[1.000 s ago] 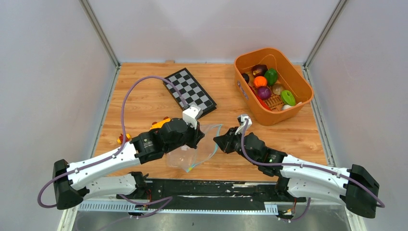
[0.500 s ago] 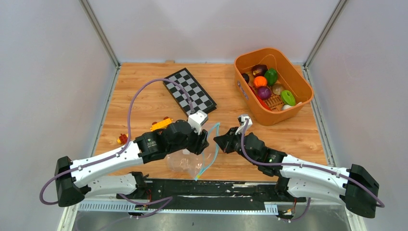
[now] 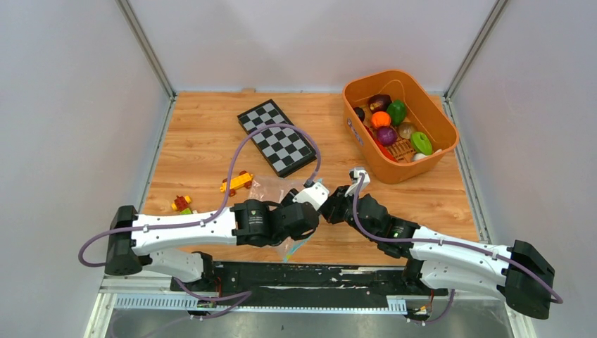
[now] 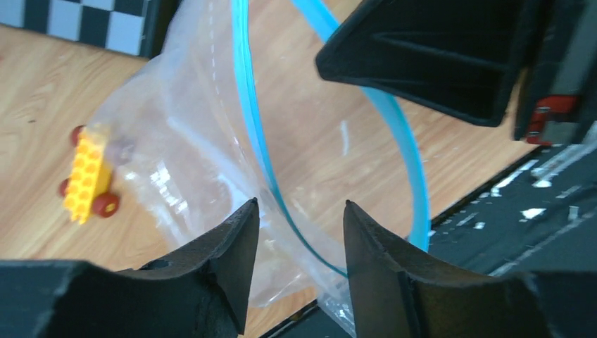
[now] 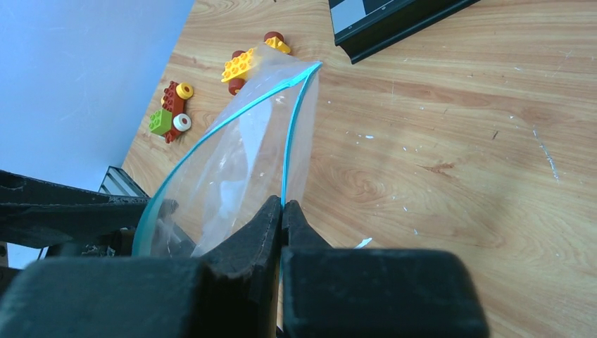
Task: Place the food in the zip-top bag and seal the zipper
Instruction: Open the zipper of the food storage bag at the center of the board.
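The clear zip-top bag [image 5: 239,155] is held up with its mouth open above the table's front middle. My right gripper [image 5: 281,208] is shut on its light-blue zipper [image 5: 292,134]. My left gripper [image 4: 299,211] is open, with the near lip of the zipper [image 4: 246,120] passing between its jaws and untouched. In the top view the left gripper [image 3: 310,215] meets the right gripper [image 3: 331,206], and the left arm hides most of the bag [image 3: 271,186]. The food [image 3: 386,135], orange, purple, green and dark pieces, lies in the orange basket [image 3: 436,120].
A chessboard [image 3: 276,137] lies at the back middle. A yellow toy car [image 3: 236,183] and toy brick pieces [image 3: 181,204] lie left of the bag. The black rail runs along the table's near edge, just below the bag.
My left arm has moved slightly toward the near edge, bringing its gripper down beside the right gripper. The bag has stayed at about the same spot. The right arm has stayed put.
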`<move>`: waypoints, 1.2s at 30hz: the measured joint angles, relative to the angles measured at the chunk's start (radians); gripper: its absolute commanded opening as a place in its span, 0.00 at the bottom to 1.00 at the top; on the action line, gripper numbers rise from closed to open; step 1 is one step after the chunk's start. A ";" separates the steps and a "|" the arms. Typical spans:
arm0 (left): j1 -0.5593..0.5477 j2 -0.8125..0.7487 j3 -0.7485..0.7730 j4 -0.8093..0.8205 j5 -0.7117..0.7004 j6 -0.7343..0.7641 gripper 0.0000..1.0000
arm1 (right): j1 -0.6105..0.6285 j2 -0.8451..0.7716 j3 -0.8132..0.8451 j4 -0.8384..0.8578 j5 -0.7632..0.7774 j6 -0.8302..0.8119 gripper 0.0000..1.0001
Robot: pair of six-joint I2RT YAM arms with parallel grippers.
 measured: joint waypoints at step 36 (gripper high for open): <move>-0.011 -0.106 -0.062 0.078 -0.114 -0.035 0.12 | -0.001 -0.018 0.000 -0.013 0.007 -0.007 0.00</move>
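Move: The left lip of the bag's zipper already runs between the left hand's open fingers, about 1 cm ahead and 1 cm left of it, roughly level. The right lip, pinched by the right hand, is about 3 cm ahead and 4 cm right. The yellow toy car is some 12 cm ahead, 20 cm left and 13 cm below. From the right hand the left lip lies about 3 cm back and 4 cm left. Left hand nudges forward-left, then rises about 2 cm, fingers narrowing around the left lip; right keeps its pinch. ##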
